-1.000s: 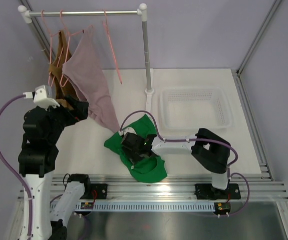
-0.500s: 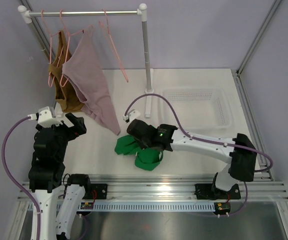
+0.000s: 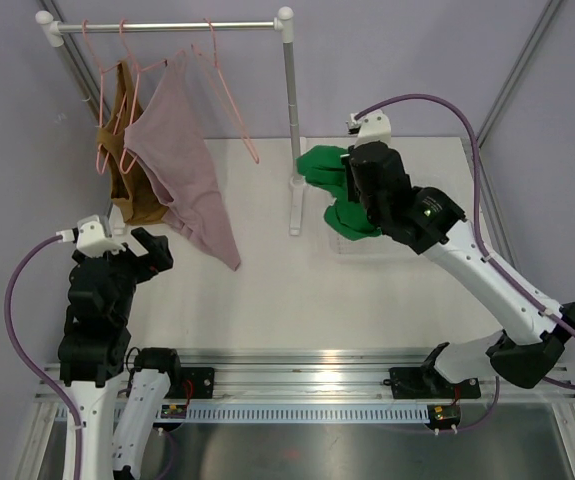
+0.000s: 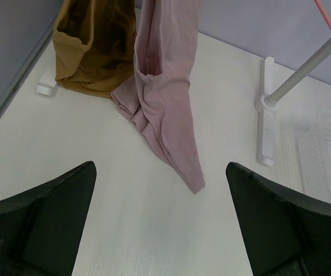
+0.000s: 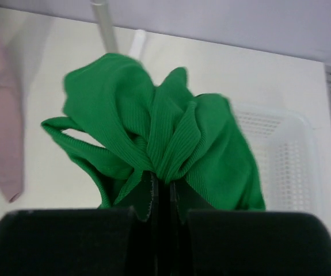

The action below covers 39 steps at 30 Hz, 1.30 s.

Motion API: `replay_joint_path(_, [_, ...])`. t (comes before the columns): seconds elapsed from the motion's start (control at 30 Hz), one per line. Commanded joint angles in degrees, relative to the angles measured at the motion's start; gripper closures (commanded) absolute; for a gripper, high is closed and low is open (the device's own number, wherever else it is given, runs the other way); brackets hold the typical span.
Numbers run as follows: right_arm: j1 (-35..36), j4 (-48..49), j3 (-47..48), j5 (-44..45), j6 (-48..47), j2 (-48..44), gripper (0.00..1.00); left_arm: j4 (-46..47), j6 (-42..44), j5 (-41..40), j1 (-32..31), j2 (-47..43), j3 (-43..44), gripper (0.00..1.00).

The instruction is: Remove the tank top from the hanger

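A green tank top [image 3: 329,178] hangs bunched in the air beside the rack post, clear of any hanger. My right gripper [image 3: 355,190] is shut on it, and the right wrist view shows the green tank top [image 5: 153,126] pinched between the closed fingers of the right gripper [image 5: 162,192]. A pink tank top [image 3: 182,165] droops from a pink hanger [image 3: 132,65] on the rail. My left gripper [image 3: 143,247] is open and holds nothing, low and near-left of it. The left wrist view has the pink tank top [image 4: 165,98] ahead of the left gripper [image 4: 160,168], apart from it.
A brown top [image 3: 125,185] hangs left of the pink one, also visible as the brown top [image 4: 93,49]. An empty pink hanger [image 3: 229,100] dangles from the rail [image 3: 167,27]. The rack post [image 3: 292,110] stands mid-table. A white basket [image 5: 283,158] lies under the green top.
The right gripper shut on the green top on the table, then lifted it back and right to the basket. The left arm drew back from the pink top and lowered.
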Motion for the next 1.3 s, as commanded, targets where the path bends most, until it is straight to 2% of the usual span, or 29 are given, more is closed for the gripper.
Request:
replay_joint_path(0.0, [-5.11,3.22,-3.24,1.38,-3.28,-1.35,1.0,3.61,0.96,-0.84,-0.02,-1.13,-0.23,0.01])
replay_joint_path(0.13, [-14.76,4.54,-7.54,-3.63,-4.16,1.88,1.0,3.52,0.96,-1.19,-0.02,-1.49,-0.23,0.01])
replay_joint_path(0.23, [-16.89,9.61,-11.4,-3.55,-8.03,5.75,1.0,3.52,1.05,-1.19,-0.02,-1.4,-0.32,0.01])
replay_joint_path(0.37, [-24.08,11.84,-12.48,-11.36,-8.39,11.12,1.0,3.7,0.96,-1.02,0.07,-1.05,-0.32,0.01])
replay_joint_path(0.47, [-27.35,13.59,-12.3,-15.15,-6.54,16.04,1.0,3.52,0.96,-1.02,-0.02,-0.61,-0.23,0.01])
replay_joint_path(0.63, [-28.24,12.02,-10.81,-17.43,-5.31,25.96,1.0,3.43,0.88,-0.05,0.07,0.18,0.21,0.01])
replay_joint_path(0.67, [-28.24,11.41,-10.89,-17.61,-4.18,26.42,0.96,3.08,0.88,0.56,0.07,0.97,1.43,0.01])
replay_joint_path(0.7, [-28.24,11.14,-11.33,-17.96,-3.64,26.6,0.87,2.64,0.79,1.52,0.07,1.85,2.48,0.01])
replay_joint_path(0.73, [-28.24,11.57,-12.73,-17.71,-3.03,25.55,0.59,0.99,0.53,1.71,0.07,2.55,3.8,0.01])
replay_joint_path(0.77, [-28.15,11.92,-13.44,-17.53,-2.24,24.5,0.49,0.27,0.26,1.88,0.07,4.3,5.47,0.01])
replay_joint_path(0.83, [-28.24,11.49,-14.15,-16.65,-1.44,21.09,0.35,-2.35,-0.35,2.58,0.07,6.59,11.17,0.01])
replay_joint_path(0.9, [-28.24,9.65,-13.62,-15.95,-0.65,18.26,0.01,-4.29,-0.18,3.72,0.07,11.66,18.62,0.01])
replay_joint_path(1.0, [-28.15,6.75,-12.3,-14.8,-0.3,11.85,0.0,-8.86,0.87,4.26,-0.02,18.27,27.68,0.01])
replay_joint_path(1.07, [-28.06,5.87,-12.65,-14.36,0.84,6.14,0.0,-12.2,1.92,4.34,0.07,25.12,36.91,0.01])
replay_joint_path(1.17, [-28.15,6.91,-15.63,-17.34,3.56,-2.56,0.01,-13.88,3.69,3.82,0.07,33.56,46.94,0.01])
replay_joint_path(1.27, [-28.15,10.77,-21.07,-31.8,4.97,-11.61,0.01,-15.9,4.39,3.38,0.07,42.96,57.46,0.01])
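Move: My right hand already holds the green tank top, well up in the air. The white basket it is bound for lies about 12 cm ahead, 13 cm to the right and 34 cm below, with the rack foot some 13 cm ahead and 10 cm left. From my empty left hand, the middle of the pink tank top hangs roughly 24 cm ahead, 3 cm right and 3 cm above; the brown tank top is about 13 cm left of the pink one and 3 cm farther out. With my right hand I keep the green tank top pinched and swing it right and forward, then down about 27 cm to the basket, tipping the fingers some 30 degrees downward. There I open wide to let go, then climb nearly 20 cm, drawing back and levelling out. Late on, my left hand, still open, rises about 16 cm and reaches 7 cm forward towards the hanging pink tank top. ##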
